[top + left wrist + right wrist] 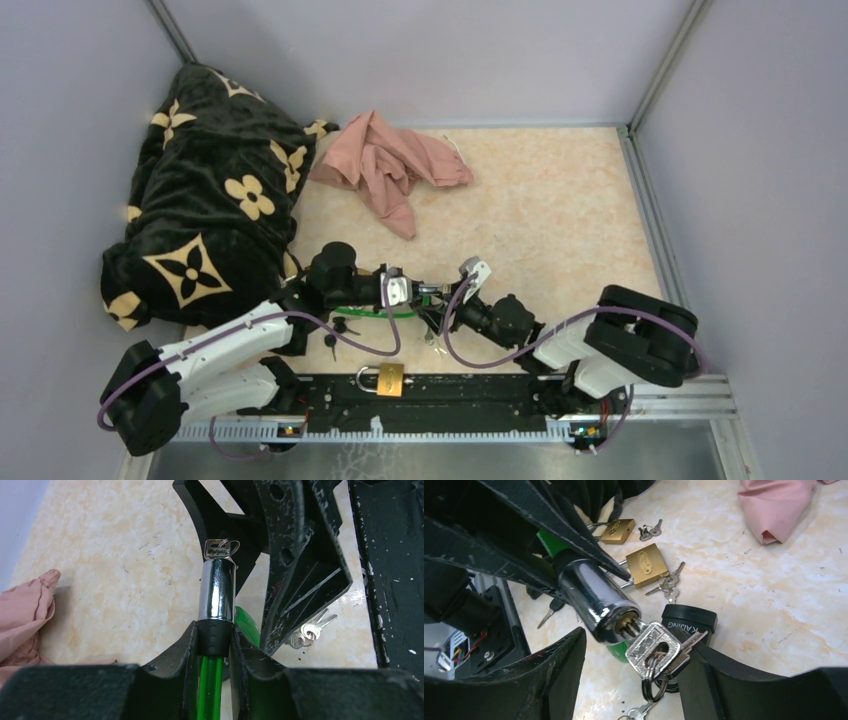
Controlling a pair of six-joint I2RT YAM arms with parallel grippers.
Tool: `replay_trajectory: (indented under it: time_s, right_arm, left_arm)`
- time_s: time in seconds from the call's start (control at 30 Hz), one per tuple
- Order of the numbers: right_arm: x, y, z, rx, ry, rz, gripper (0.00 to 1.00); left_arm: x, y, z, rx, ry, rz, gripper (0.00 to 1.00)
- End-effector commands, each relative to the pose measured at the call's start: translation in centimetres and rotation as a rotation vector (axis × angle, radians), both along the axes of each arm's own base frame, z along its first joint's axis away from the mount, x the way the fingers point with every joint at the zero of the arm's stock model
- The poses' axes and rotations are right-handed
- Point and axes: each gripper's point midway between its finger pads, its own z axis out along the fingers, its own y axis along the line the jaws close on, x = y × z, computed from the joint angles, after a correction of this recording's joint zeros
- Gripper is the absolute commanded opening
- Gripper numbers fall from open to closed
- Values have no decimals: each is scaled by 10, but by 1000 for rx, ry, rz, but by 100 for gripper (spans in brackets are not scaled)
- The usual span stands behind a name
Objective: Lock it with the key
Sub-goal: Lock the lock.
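My left gripper (pixel 215 637) is shut on the black collar of a green cable lock (pixel 210 680), just below its chrome cylinder (pixel 217 590). A silver key (pixel 220 550) sits in the cylinder's keyhole. In the right wrist view the key (pixel 654 647) sticks out of the cylinder (pixel 589 592), with a ring (pixel 654 680) and a spare key hanging from it. My right gripper (pixel 636 645) is open around the key head. Its right finger touches the spare key and its left finger stands apart. In the top view the grippers meet at the table's front middle, left (pixel 400 292) and right (pixel 455 290).
Two brass padlocks (pixel 646 565) (pixel 616 530) with loose keys and a black lock (pixel 689 622) lie under the grippers. Another brass padlock (pixel 390 378) sits on the front rail. A black flowered blanket (pixel 210 200) lies at the back left and a pink cloth (pixel 390 165) at the back.
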Motion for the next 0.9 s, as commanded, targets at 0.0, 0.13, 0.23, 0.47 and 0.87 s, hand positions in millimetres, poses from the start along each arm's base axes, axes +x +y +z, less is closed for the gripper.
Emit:
replay_trajectory:
  time_s: [0.0,0.13,0.23,0.47,0.87]
  right_arm:
    - [10,10,34,153,-44,-45,61]
    - [8,21,32,168,-47,-4,49]
    - [12,19,33,198,-53,-30,25]
    - [16,18,31,174,-44,-54,0]
    - [17,15,13,69,34,-75,0]
  left_arm:
    - [-14,2,-8,-3,166,13,0]
    - [-14,-1,12,-56,199,20,0]
    - [-12,-2,27,-85,214,30,0]
    - [-13,0,42,-100,267,45,0]
    - [-4,0,78,-189,298,47,0]
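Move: The green cable's loose end hangs just off the open right fingertips, about 1 cm ahead, 2 cm left and 1 cm below. The keyed lock barrel is about 3 cm ahead, 2 left and 3 above the right hand. The black padlock lies some 3 cm ahead, 2 left and 12 below it, and loose keys 6 cm back, level sideways, 11 below. From the left hand, the cable end is roughly 2 cm back, 3 right and 4 below. Right hand eases 2 cm left, pinching the green cable end; left hand lifts the lock 3 cm, rolling 20 degrees. ##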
